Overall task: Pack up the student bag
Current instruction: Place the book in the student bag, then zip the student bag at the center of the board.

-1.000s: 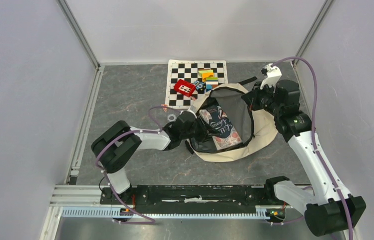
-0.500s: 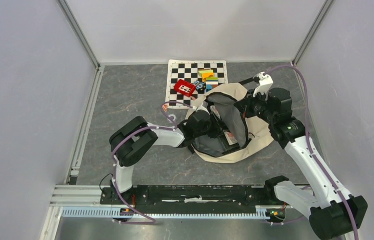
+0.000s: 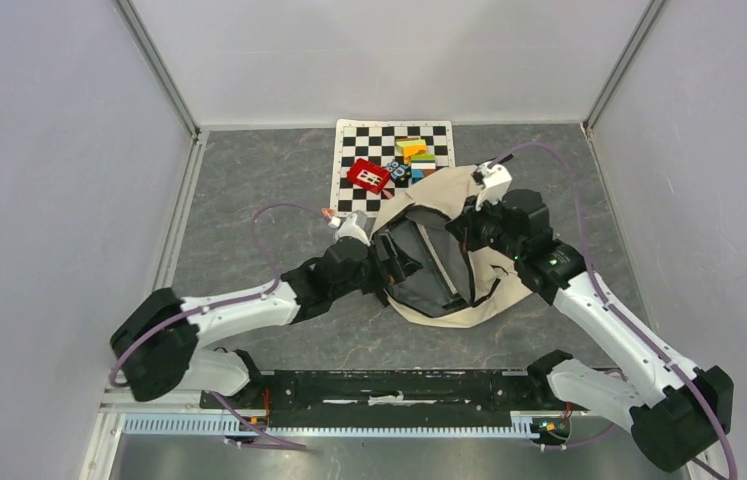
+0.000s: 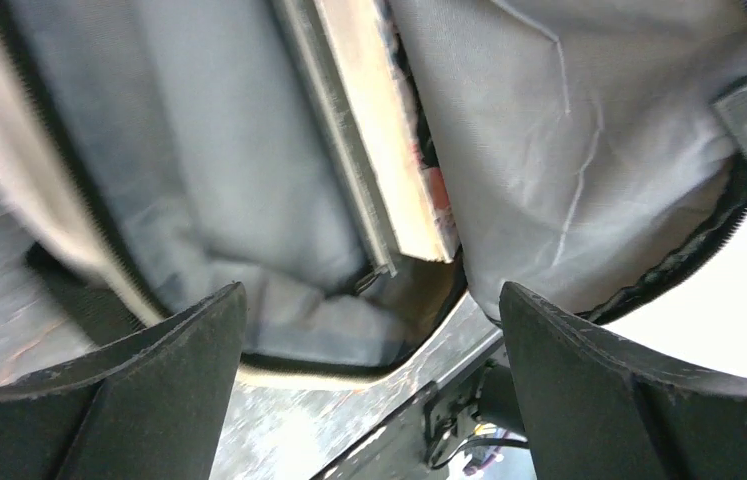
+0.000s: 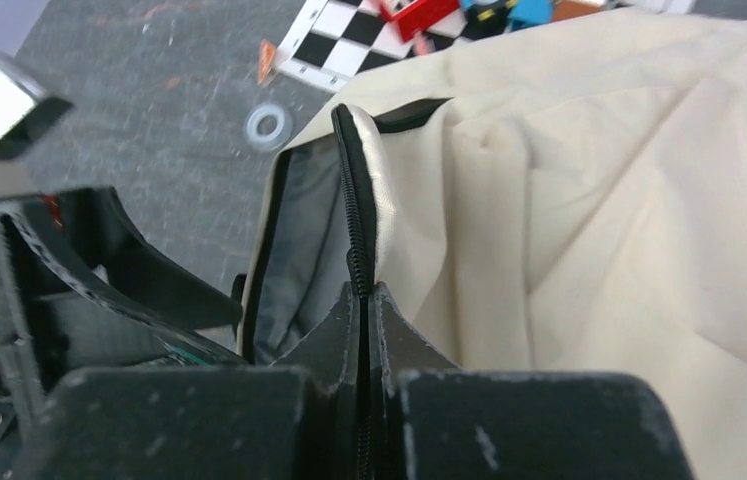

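Note:
The student bag (image 3: 509, 265), cream with black zipper trim and grey lining (image 3: 429, 265), lies mid-table with its mouth facing left. My left gripper (image 3: 397, 263) stands open at the mouth with nothing between its fingers. In the left wrist view, the left gripper (image 4: 371, 292) looks into the lining (image 4: 209, 180), where a book (image 4: 389, 150) stands on edge. My right gripper (image 3: 465, 228) is shut on the bag's upper zipper edge. The right wrist view shows this gripper (image 5: 361, 292) pinching the black zipper (image 5: 353, 200), with cream fabric (image 5: 599, 200) to its right.
A checkerboard mat (image 3: 369, 165) lies behind the bag, carrying a red block (image 3: 368, 176) and stacked coloured blocks (image 3: 415, 155). A white ring (image 5: 268, 126) and a small orange piece (image 5: 265, 60) lie on the grey table near the mat's corner. Walls enclose the workspace.
My left gripper has opened and drawn back from inside the bag, leaving the book in it. My right gripper has pulled the bag's flap leftward and nearer, narrowing the opening.

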Controlling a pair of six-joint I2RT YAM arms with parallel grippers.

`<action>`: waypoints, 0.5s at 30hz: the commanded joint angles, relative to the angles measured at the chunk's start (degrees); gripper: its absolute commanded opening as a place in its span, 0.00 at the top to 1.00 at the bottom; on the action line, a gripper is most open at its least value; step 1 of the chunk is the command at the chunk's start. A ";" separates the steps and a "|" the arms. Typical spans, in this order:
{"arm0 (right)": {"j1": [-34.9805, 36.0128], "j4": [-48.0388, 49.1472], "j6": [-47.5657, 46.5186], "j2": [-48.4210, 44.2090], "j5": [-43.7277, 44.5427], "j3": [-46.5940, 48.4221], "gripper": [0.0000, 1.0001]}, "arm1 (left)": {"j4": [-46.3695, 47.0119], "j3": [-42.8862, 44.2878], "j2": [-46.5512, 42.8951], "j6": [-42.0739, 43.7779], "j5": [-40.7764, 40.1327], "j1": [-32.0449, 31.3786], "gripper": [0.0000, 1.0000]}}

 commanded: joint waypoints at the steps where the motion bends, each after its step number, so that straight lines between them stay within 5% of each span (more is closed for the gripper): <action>1: 5.64 3.06 -0.47 2.80 5.81 -2.19 1.00 | -12.99 -3.40 -8.51 3.40 -5.66 0.46 0.00; 5: 10.40 5.85 1.85 5.90 7.21 -4.50 0.99 | -16.09 -8.92 -15.82 -0.66 -5.68 0.55 0.00; 10: 16.17 7.85 3.61 10.14 8.03 -5.12 0.84 | -15.07 -15.15 -24.88 -4.90 -6.70 0.63 0.00; 12: 17.58 8.17 4.19 11.36 8.03 -4.65 0.71 | -15.74 -16.22 -27.10 -5.25 -7.50 0.59 0.00; 15: 18.81 7.39 3.90 11.84 8.03 -2.72 0.38 | -16.65 -16.73 -28.55 -5.29 -7.62 0.67 0.00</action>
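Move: My left hand, empty, hangs over the bag opening. The book on edge inside lies about 9 cm to its right and 9 cm below. The bag's left rim is roughly 6 cm to its left, the black strap tab 5 cm left and 9 cm back, and the tape roll 14 cm left and 6 cm ahead. My shut right hand holds the flap's zipper edge. From it the left rim is some 16 cm left and 5 cm back, 17 cm lower, and the book about 5 cm back and 18 cm below. With my right hand I draw the pinched flap edge left and down, about 8 cm each way and 4 cm back, across the opening over the book and towards the left rim, the hand tipping down and turning counter-clockwise slightly. Late on its fingers open about halfway. Meanwhile my wide-open left hand clears out to the left, some 10 cm and half as much back, sinking a little, over the rim. ##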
